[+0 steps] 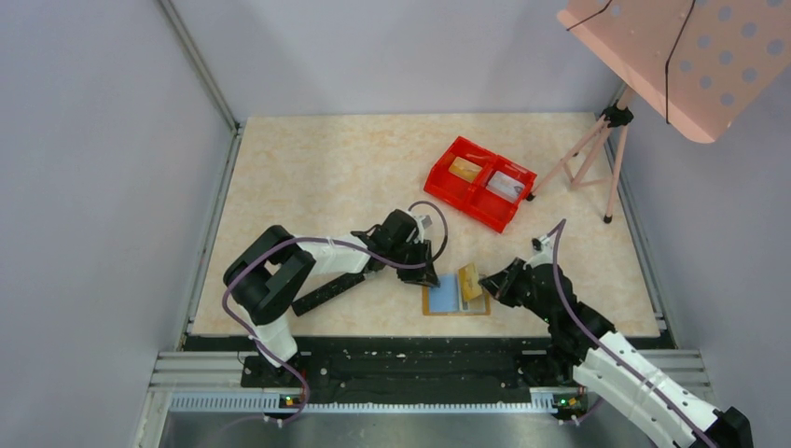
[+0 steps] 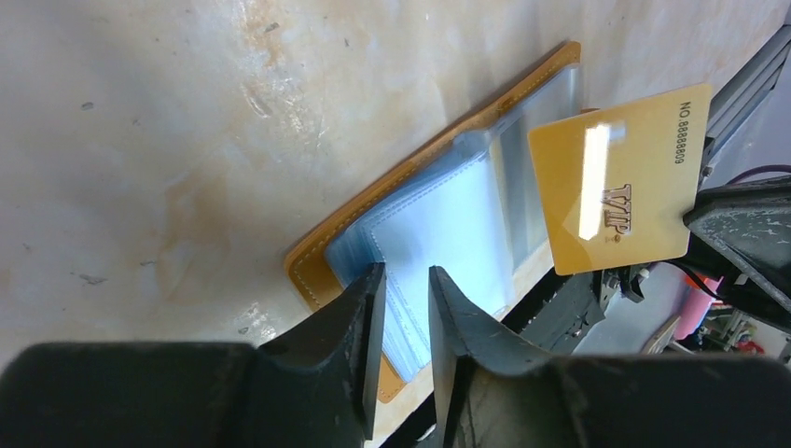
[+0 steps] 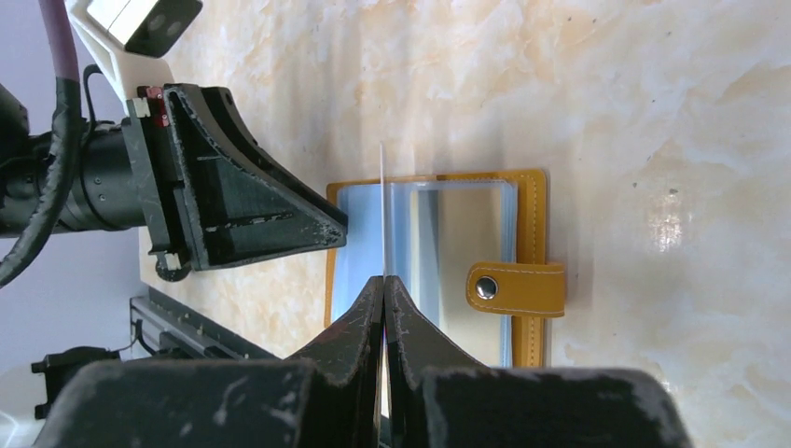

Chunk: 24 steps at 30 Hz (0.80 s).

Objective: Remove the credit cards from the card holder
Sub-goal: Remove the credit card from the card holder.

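Observation:
The tan card holder (image 1: 446, 297) lies open on the table near the front edge, its light-blue sleeves (image 2: 448, 215) facing up and its snap tab (image 3: 518, 287) folded over the right side. My right gripper (image 3: 383, 280) is shut on a yellow-gold credit card (image 2: 620, 191), which it holds upright just above the holder; in the right wrist view I see this card edge-on (image 3: 382, 205). My left gripper (image 2: 408, 273) hovers low at the holder's left edge. A narrow gap shows between its fingers and nothing is in it.
A red two-compartment tray (image 1: 480, 182) stands at the back right, with a gold card (image 1: 464, 169) in one half and a grey card (image 1: 505, 185) in the other. A pink tripod (image 1: 597, 154) carrying a perforated board (image 1: 690, 56) stands at the right edge.

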Available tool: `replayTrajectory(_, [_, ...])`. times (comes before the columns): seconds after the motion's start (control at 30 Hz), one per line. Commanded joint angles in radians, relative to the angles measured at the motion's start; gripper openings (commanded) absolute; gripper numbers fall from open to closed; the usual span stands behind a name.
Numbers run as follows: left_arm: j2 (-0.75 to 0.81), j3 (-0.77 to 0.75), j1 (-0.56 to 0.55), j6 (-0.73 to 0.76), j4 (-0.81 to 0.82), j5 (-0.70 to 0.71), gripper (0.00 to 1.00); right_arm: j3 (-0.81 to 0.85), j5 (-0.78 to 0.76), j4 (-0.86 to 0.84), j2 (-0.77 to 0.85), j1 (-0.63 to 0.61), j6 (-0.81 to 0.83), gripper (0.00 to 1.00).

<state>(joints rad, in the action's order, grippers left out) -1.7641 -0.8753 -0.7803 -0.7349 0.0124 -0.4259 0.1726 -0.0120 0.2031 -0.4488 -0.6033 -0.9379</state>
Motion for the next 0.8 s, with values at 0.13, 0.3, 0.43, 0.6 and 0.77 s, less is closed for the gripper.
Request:
replayTrajectory(0.13, [0.047,-0.078,0.004,0.067,-0.188,0.097,0.41,0.094,0.022,-0.082,-0.115,0.013,0.066,0.0])
replayTrajectory(0.3, [0.123,-0.108,0.077,0.125,-0.216,0.015,0.45,0.107,0.167,-0.181,-0.177,0.013,0.127,0.0])
replayTrajectory(0.43, [0.175,-0.134,0.12,0.236,-0.247,-0.099,0.47,0.109,0.271,-0.274,-0.178,0.013,0.169,0.0])
replayTrajectory(0.6, [0.216,-0.12,0.12,0.273,-0.149,-0.345,0.51,0.138,0.349,-0.314,-0.204,0.012,0.207,0.0])
replayTrajectory(0.77, [0.235,-0.123,0.119,0.29,-0.141,-0.417,0.53,0.164,0.44,-0.376,-0.24,0.014,0.203,0.0])
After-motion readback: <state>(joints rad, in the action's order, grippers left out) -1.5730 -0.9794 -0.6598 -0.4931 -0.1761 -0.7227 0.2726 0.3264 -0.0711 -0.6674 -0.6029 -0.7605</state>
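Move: The gold credit card is already pinched in my right fingers, its middle about 3 cm to their left and a shade below. It must reach my left fingertips, some 11 cm left of my right hand, about level in reach and 5 cm lower. From my left hand the card is roughly 8 cm right and 4 cm up; the card holder's middle is 5 cm right, 3 cm back, just below; the red tray is about 30 cm ahead, 14 cm right. I raise my left hand about 10 cm from the left part of the holder, swinging out forward and left before coming back in towards the card, its fingers opening wider and levelling as they turn slightly clockwise. With my right hand I keep the card pinched and, after a short pause, carry it left and up to meet them, turning some 20 degrees counter-clockwise and tipping the fingertips up. ##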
